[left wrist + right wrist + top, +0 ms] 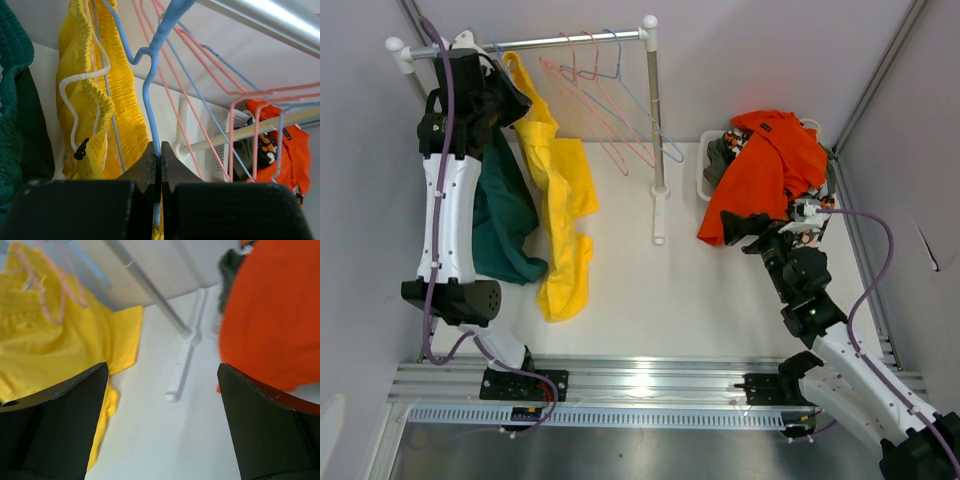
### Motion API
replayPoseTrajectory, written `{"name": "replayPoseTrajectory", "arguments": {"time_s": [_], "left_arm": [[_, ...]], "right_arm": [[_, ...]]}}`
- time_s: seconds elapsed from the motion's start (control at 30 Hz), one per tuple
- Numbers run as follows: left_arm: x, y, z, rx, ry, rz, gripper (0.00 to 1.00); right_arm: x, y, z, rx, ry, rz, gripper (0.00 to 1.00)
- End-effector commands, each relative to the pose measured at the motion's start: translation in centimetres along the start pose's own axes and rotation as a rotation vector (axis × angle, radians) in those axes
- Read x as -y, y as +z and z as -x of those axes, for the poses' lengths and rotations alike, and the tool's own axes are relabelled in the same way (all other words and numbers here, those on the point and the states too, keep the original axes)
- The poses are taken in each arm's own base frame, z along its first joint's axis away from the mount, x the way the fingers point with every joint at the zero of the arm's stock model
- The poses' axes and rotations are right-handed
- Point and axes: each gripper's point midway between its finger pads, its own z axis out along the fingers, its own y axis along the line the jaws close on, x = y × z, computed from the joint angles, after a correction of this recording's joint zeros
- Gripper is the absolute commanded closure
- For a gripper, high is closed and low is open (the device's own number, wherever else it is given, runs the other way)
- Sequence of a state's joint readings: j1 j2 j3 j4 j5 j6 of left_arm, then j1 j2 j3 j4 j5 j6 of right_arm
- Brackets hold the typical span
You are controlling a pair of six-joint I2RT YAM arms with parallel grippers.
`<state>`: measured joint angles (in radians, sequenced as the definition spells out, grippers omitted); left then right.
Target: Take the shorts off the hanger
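The yellow shorts (pixel 560 190) hang from a blue hanger (pixel 151 95) on the rack rail (pixel 540 41), their legs trailing on the table. The teal shorts (pixel 505 225) hang to their left. My left gripper (pixel 500 95) is up at the rail and, in the left wrist view, is shut (pixel 159 155) on the blue hanger's wire beside the yellow waistband (pixel 120 100). The red-orange shorts (pixel 770 165) drape over the white basket (pixel 706 170), with dark olive (pixel 720 155) and patterned (pixel 735 138) cloth under them. My right gripper (pixel 750 228) is open and empty (pixel 162 405) below the basket.
Several empty pink and blue hangers (pixel 610 100) hang on the rail's right half. The rack's upright pole (pixel 655 120) and its white foot (pixel 660 215) stand between the yellow shorts and the basket. Grey walls close in both sides.
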<state>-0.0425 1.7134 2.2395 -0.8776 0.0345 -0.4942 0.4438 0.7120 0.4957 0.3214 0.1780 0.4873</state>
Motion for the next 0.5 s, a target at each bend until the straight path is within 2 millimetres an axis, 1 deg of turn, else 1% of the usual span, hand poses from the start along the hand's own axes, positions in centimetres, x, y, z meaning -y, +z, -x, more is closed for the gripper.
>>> {"name": "replayPoseTrajectory", "arguments": {"time_s": [0.0, 0.03, 0.07, 0.1, 0.13, 0.17, 0.2, 0.23, 0.27, 0.33, 0.37, 0.4, 0.43, 0.47], "left_arm": [[3.7, -4.9, 4.6, 0.143, -0.013, -0.147, 1.0], [3.9, -5.0, 4.6, 0.144, -0.015, -0.154, 1.0], [3.9, -5.1, 4.6, 0.142, -0.021, -0.157, 1.0], [3.9, -4.9, 4.3, 0.133, -0.022, -0.157, 1.0], [4.0, -5.1, 4.4, 0.135, -0.025, -0.163, 1.0], [4.1, -4.9, 4.1, 0.124, -0.029, -0.167, 1.0], [4.2, -5.0, 4.0, 0.118, -0.032, -0.176, 1.0], [4.2, -5.0, 3.8, 0.114, -0.033, -0.174, 1.0], [4.1, -4.9, 3.6, 0.106, -0.039, -0.175, 1.0], [4.4, -5.3, 3.3, 0.098, -0.04, -0.189, 1.0], [4.5, -5.6, 3.1, 0.096, -0.041, -0.195, 1.0], [4.7, -5.9, 3.1, 0.098, -0.039, -0.206, 1.0], [4.6, -5.8, 2.6, 0.084, -0.039, -0.207, 1.0], [4.8, -6.4, 2.6, 0.087, -0.038, -0.216, 1.0]], "right_arm": [[-9.4, -0.4, 4.1, 0.071, 0.023, 0.305, 0.02], [-11.0, -0.5, 4.0, 0.067, 0.005, 0.349, 0.02], [-13.2, 0.0, 4.2, 0.061, -0.004, 0.391, 0.01], [-16.5, -0.8, 3.4, 0.033, -0.001, 0.476, 0.01], [-18.0, -0.7, 3.2, 0.038, -0.042, 0.497, 0.01], [-20.4, 0.3, 2.7, 0.027, -0.062, 0.522, 0.01], [-22.0, 0.5, 2.4, 0.028, -0.066, 0.536, 0.01], [-24.3, 0.1, 1.5, 0.009, -0.074, 0.586, 0.01], [-26.4, 1.4, 0.6, -0.008, -0.077, 0.6, 0.01], [-28.7, 2.1, -0.7, -0.034, -0.067, 0.612, 0.01], [-29.3, 2.7, -1.4, -0.042, -0.066, 0.609, 0.01], [-30.4, 3.8, -2.7, -0.051, -0.071, 0.608, 0.01], [-31.1, 4.2, -3.4, -0.055, -0.073, 0.611, 0.01], [-31.8, 4.4, -4.4, -0.07, -0.075, 0.619, 0.01]]}}
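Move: The waist of the yellow shorts hangs on the blue hanger my left hand already holds. Their middle is about 20 cm below that hand, 5 cm right and 2 cm back. From my open right hand that middle is roughly 35 cm left, 14 cm ahead and 5 cm lower. The green shorts hang some 10 cm left of it and 2 cm nearer. The empty hangers are about 10 cm right of it, 3 cm farther out and 15 cm higher. I sweep my right hand fast to the left, some 27 cm, rising about 12 cm and drawing back 5 cm, in front of the rack towards the yellow shorts. On the way I swing the fingers about 30 degrees counter-clockwise and tip them up, wide open and touching nothing. My left hand keeps the blue hanger pinched and eases it about 2 cm back and as much right, slightly up. ##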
